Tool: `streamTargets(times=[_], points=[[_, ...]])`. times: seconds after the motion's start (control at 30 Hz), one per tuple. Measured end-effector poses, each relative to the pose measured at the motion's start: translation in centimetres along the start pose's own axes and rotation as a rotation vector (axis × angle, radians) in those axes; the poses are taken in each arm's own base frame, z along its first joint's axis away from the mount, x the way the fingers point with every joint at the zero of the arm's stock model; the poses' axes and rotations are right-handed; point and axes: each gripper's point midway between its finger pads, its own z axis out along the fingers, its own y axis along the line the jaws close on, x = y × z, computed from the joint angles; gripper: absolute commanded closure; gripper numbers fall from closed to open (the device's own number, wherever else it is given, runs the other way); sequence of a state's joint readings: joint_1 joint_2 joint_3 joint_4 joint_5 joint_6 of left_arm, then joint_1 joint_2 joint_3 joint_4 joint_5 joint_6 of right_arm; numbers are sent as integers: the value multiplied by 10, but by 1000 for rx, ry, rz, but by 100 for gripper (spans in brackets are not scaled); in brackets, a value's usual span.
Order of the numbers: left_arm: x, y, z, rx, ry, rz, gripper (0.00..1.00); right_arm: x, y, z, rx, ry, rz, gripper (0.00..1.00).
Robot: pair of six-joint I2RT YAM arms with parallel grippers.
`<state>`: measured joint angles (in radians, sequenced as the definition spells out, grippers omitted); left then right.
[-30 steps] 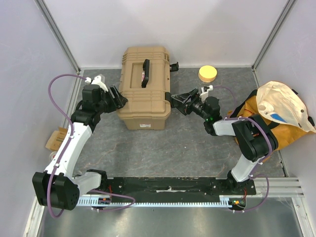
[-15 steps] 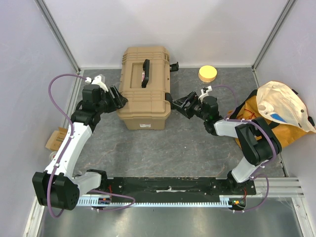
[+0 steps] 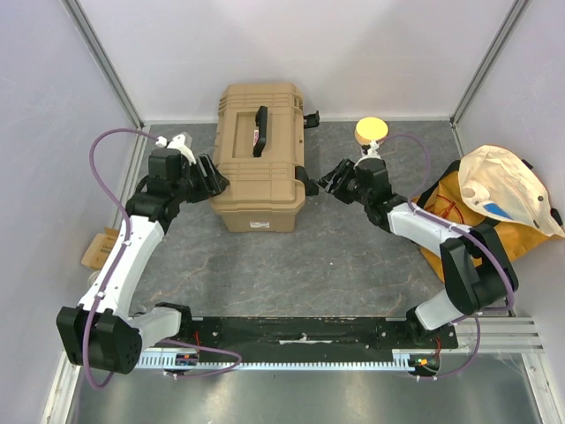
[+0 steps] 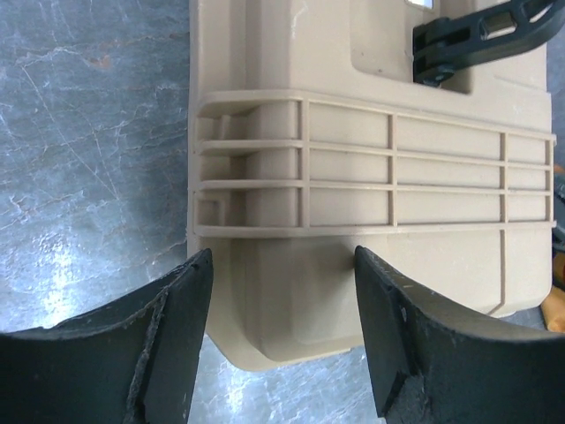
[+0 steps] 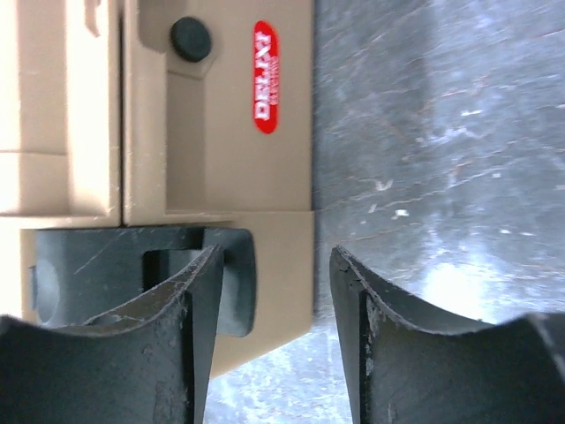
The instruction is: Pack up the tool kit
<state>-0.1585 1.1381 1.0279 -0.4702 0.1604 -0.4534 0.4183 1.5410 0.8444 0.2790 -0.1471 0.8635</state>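
Note:
The tool kit [image 3: 260, 163] is a tan ribbed toolbox standing at the back of the table, lid down, with its black handle [image 3: 260, 131] on top. My left gripper [image 3: 210, 177] is open at the box's left end. In the left wrist view its jaws [image 4: 281, 265] stand either side of a moulded bulge below the ribs [image 4: 371, 168], with gaps showing. My right gripper [image 3: 325, 181] is open at the right end. There one fingertip [image 5: 207, 274] lies over a black latch [image 5: 97, 261], and the other hangs over bare table. Another latch [image 3: 311, 117] sticks out at the back right.
A round yellow object [image 3: 372, 132] sits behind the right gripper. An orange-yellow fabric bag [image 3: 494, 199] fills the right side. A brown cardboard piece [image 3: 99, 247] lies at the left edge. White walls close in three sides, and a black rail [image 3: 300, 334] runs along the front.
My right gripper has moved slightly right and down, beside the toolbox's right end, and its jaws have narrowed. The left gripper has stayed almost still.

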Motion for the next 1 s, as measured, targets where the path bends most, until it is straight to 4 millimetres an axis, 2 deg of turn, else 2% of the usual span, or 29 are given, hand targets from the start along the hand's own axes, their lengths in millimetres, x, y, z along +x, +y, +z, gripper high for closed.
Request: streamTargets(times=[0.1,0.2,0.33,0.4,0.5,0.57,0.67,1.0], points=[[1,-2,-5,-5,24,30,30,-8,-12,-4,90,-18,-57,48],[-1,-2,-10,-10,39,63,30,-9,-29,-7,180,-6,-118,57],[-12,-8,-16,0,24,108,30,-2,-50,-15,286,37,-193,80],[-18,-11,-18,10,16,139,29,-4,-54,-17,338,46,-242,85],[-21,-12,-16,12,19,189,29,-13,-51,-13,396,46,-324,89],[-17,-8,-12,-3,43,204,29,-17,-46,-8,412,43,-375,89],[-5,0,-6,-26,97,202,30,-17,-43,-4,433,59,-438,89],[-5,-2,1,-7,94,202,33,-9,-17,20,418,131,-657,93]])
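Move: The case's front latch stands about 4 cm to the right hand's left, some 1 cm ahead and 2 cm lower. From that same hand, the rear latch is roughly 14 cm ahead and 3 cm left, the yellow tape 13 cm ahead and 12 cm right. The left hand has the lid's front-left corner right at its fingers, about 1 cm right and 1 cm below, level ahead; from it the front latch lies some 19 cm right, level ahead, 6 cm lower. Right hand, closing, swings 5 cm right, rolls left side down, returns beside the front latch; left hand bobs. ##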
